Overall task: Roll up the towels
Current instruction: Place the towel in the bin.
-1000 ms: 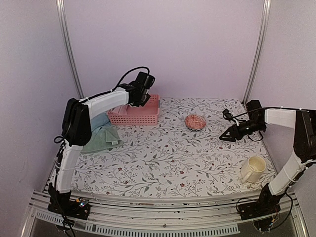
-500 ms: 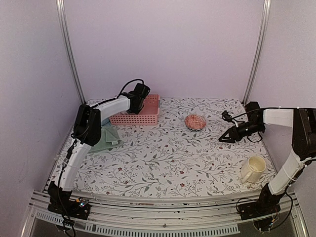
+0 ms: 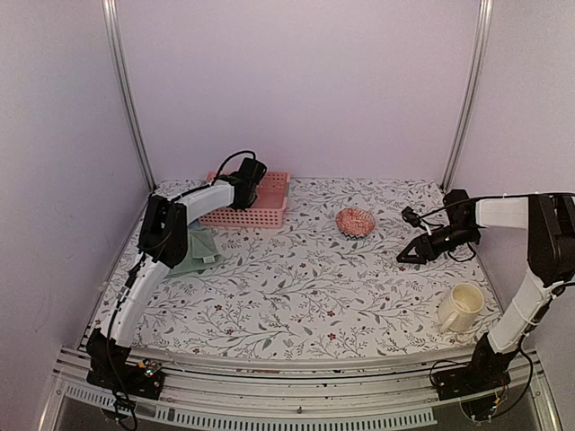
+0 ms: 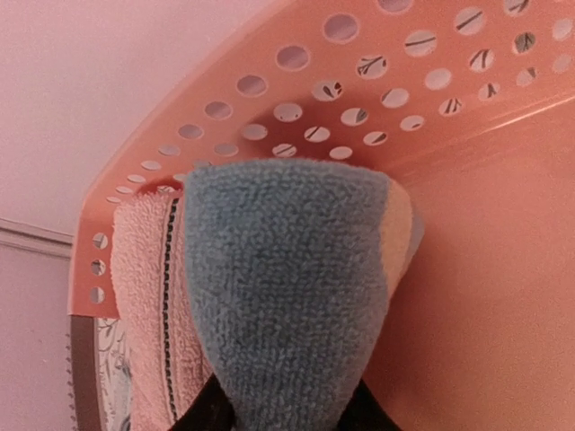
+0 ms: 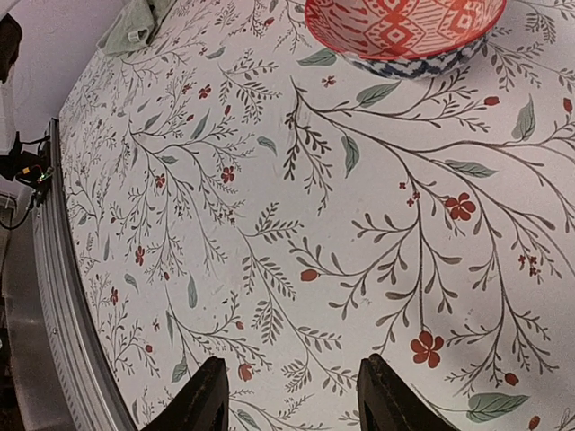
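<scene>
My left gripper (image 4: 287, 417) is shut on a rolled blue towel (image 4: 287, 287), which fills the space between its black fingers. It holds the roll inside the pink basket (image 4: 467, 233), next to a pink towel (image 4: 148, 296) lying against the perforated wall. Seen from the top, the left gripper (image 3: 247, 180) dips into the basket (image 3: 265, 214) at the back left. A sage green towel (image 3: 193, 256) lies crumpled on the table under the left arm. My right gripper (image 3: 404, 256) stands open low over the flowered tablecloth at the right, with nothing between its fingers (image 5: 207, 395).
A red patterned bowl (image 3: 356, 221) sits just left of the right gripper and fills the top of the right wrist view as well, bowl (image 5: 404, 27). A cream mug (image 3: 461, 307) stands near the front right. Metal posts and walls close in the table's sides.
The left arm has stretched out and lowered its gripper, with the blue towel, from above the basket down into it. The right gripper has barely moved.
</scene>
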Controlling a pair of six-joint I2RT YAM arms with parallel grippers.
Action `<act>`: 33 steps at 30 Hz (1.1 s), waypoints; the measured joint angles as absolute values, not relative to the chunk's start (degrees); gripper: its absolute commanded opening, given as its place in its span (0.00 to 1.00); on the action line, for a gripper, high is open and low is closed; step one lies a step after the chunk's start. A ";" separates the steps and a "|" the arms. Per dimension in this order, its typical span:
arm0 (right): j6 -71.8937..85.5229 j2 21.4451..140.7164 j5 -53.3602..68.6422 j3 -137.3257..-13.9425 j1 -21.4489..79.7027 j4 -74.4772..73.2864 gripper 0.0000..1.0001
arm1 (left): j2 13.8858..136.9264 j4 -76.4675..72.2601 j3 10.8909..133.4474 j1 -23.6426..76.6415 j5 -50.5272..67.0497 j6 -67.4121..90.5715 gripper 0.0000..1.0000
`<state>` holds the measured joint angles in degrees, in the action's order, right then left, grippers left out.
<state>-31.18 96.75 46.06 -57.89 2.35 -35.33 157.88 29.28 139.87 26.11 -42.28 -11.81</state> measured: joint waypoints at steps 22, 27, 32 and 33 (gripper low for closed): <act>-31.90 97.89 47.20 -57.89 2.35 -36.25 0.52 | 154.28 30.72 137.14 24.36 -31.51 -3.36 0.86; -32.03 98.02 47.29 -57.89 2.35 -36.47 0.51 | 152.44 30.85 137.08 23.90 -30.37 -2.98 0.88; -32.16 98.02 47.31 -57.89 2.35 -36.64 0.51 | 150.32 30.83 136.94 23.83 -29.17 -2.92 0.88; -32.16 98.04 47.31 -57.89 2.35 -36.69 0.51 | 149.91 30.79 136.92 23.83 -29.02 -2.92 0.88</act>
<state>-32.16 98.04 47.31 -57.89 2.35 -36.69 149.91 30.79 136.92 23.83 -29.02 -2.92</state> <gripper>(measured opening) 0.515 0.881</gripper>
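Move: The left gripper holds the rolled blue towel down in the pink bin, the towel's middle about 3 cm ahead of the finger pads, 1 cm left and 2 cm lower. The rolled pink towel lies some 7 cm to this gripper's left and 2 cm ahead; the green towel, outside the bin, is roughly 22 cm back and 10 cm left. From the idle right gripper, the blue towel is about 32 cm ahead and 34 cm left. Open the left gripper wide to let go of the blue towel beside the pink roll, sinking about 1 cm as the fingers spread. Then lift straight up some 6 cm, clear of the towel, fingers staying open. Roll the hand's left side down by roughly 15 degrees along the way. ##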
